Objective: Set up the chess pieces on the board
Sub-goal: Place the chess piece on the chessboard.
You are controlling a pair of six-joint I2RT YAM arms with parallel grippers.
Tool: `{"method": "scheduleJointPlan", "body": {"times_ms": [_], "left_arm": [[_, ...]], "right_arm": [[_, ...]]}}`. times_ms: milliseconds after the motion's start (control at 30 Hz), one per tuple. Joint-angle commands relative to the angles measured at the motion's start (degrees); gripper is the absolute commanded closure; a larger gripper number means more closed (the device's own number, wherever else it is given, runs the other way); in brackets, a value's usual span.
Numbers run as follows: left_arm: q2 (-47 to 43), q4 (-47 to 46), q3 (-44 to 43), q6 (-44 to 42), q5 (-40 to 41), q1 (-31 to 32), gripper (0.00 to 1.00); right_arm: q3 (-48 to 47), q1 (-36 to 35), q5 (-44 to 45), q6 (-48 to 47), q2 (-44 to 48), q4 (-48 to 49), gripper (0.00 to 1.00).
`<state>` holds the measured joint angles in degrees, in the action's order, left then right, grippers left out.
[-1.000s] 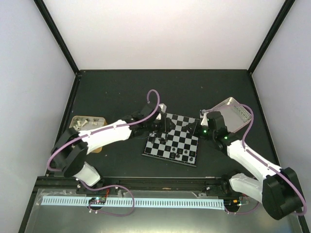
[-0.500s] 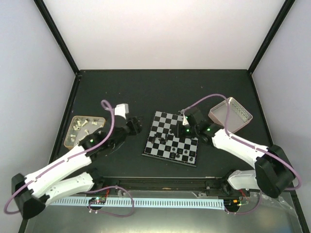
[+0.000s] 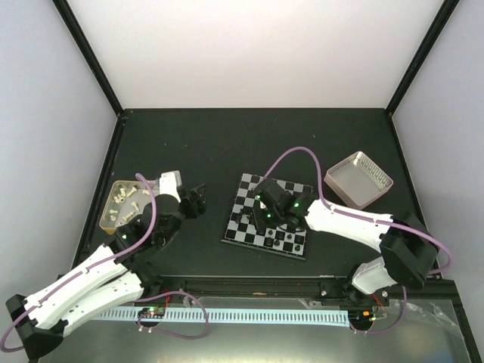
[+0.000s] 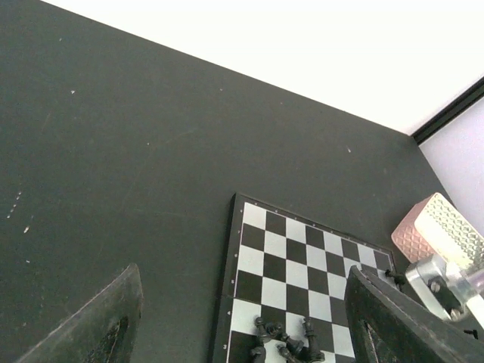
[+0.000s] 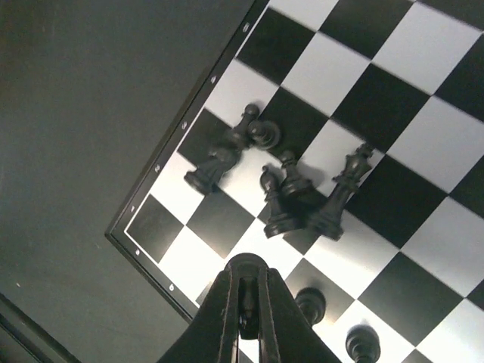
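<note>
The board (image 3: 281,198) of black and silver checks lies mid-table. Black chess pieces (image 3: 286,240) stand near its front edge. In the right wrist view a cluster of chess pieces (image 5: 302,198) leans together, two more lie tipped over (image 5: 225,153), and others stand upright (image 5: 311,304). My right gripper (image 3: 262,222) hangs over the board's near-left part, its fingers (image 5: 261,299) shut, just in front of the cluster. My left gripper (image 3: 193,200) is off the board to the left, open and empty; its wrist view shows the board (image 4: 301,255) and pieces (image 4: 291,344) between the wide fingers (image 4: 113,318).
A tan wooden-rimmed tray (image 3: 113,224) with white pieces sits at the left, close to the left arm. A pink-rimmed metal tray (image 3: 360,180) stands to the right of the board, also seen as a pink tray (image 4: 427,231) from the left wrist.
The left arm has drawn back from the board to the left, its jaws opening wider. The right arm has swung from the board's right part across to its left part, still shut.
</note>
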<state>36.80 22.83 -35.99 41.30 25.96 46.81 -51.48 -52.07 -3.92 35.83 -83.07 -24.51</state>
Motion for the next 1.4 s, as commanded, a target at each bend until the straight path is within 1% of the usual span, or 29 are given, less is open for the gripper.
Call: {"method": "scheduleJointPlan", "body": {"times_ms": [0,133,267,400,567,667,733,800,967,1133,1233,1367], "left_arm": [[-0.35,1.70,0.20,-0.74,1.85,-0.43,0.25],[-0.49,1.80,0.39,-1.01,2.55,-0.48,0.25],[-0.58,2.04,0.30,-1.13,3.13,-0.44,0.25],[-0.88,2.47,0.30,-1.06,3.48,-0.47,0.25],[-1.24,2.99,0.61,-0.75,3.62,-0.44,0.25],[-1.34,2.98,0.79,-0.52,3.54,-0.44,0.24],[-1.38,2.94,0.83,-0.43,3.57,-0.49,0.24],[-1.33,2.71,0.90,-0.34,3.49,-0.41,0.24],[-1.03,1.01,1.65,0.00,3.32,-0.50,0.24],[-0.47,-0.67,2.68,1.21,3.05,-0.49,0.25],[0.29,-0.57,2.31,1.11,2.44,-0.55,0.24],[0.80,-0.22,2.26,1.37,1.84,-0.54,0.24]], "right_arm": [[-3.04,-4.23,7.88,-1.95,-1.72,-6.91,0.99],[-4.23,-7.52,10.98,-1.15,-3.21,-10.34,0.99],[-4.74,-10.02,12.53,-0.62,-5.24,-11.07,0.99],[-5.92,-11.51,12.99,-0.59,-7.34,-11.97,0.99],[-6.27,-12.68,13.73,-0.37,-7.34,-13.30,0.99],[-5.65,-12.74,13.15,-0.46,-4.67,-13.54,0.99],[-4.88,-12.70,12.88,-0.03,-1.37,-14.05,0.99],[-3.53,-12.63,14.44,1.22,2.84,-15.66,0.99],[1.34,-12.61,18.30,6.82,10.62,-22.42,0.99],[7.03,-12.59,17.76,11.01,16.37,-26.57,0.99],[9.97,-12.61,17.46,11.96,17.60,-26.52,0.99],[11.04,-12.60,17.02,11.14,16.01,-23.93,0.99]]}}
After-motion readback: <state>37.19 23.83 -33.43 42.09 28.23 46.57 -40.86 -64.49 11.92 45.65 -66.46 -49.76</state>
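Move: The right hand, still pinching a dark piece, stands low over the board's near-left part; the empty g square on the near edge lies about 7 cm back, 10 cm to its right and 7 cm below. Beside that square, the corner piece stands 3 cm farther right, the bishop 3 cm to the left and slightly farther out. Loose pieces lie some 3 cm ahead of the hand. From the left hand, the g square is roughly 24 cm right, 9 cm back and 21 cm below. Keeping its pinch on the piece throughout, the right hand first draws back about 5 cm while sinking 4 cm towards the near-left edge, its fingers tilting some 20 degrees nearer to vertical. It then rises about 6 cm, swings some 11 cm right and a little back past the standing pieces, and sinks again towards the empty g square. The empty left hand stays open and sinks about 2 cm. ##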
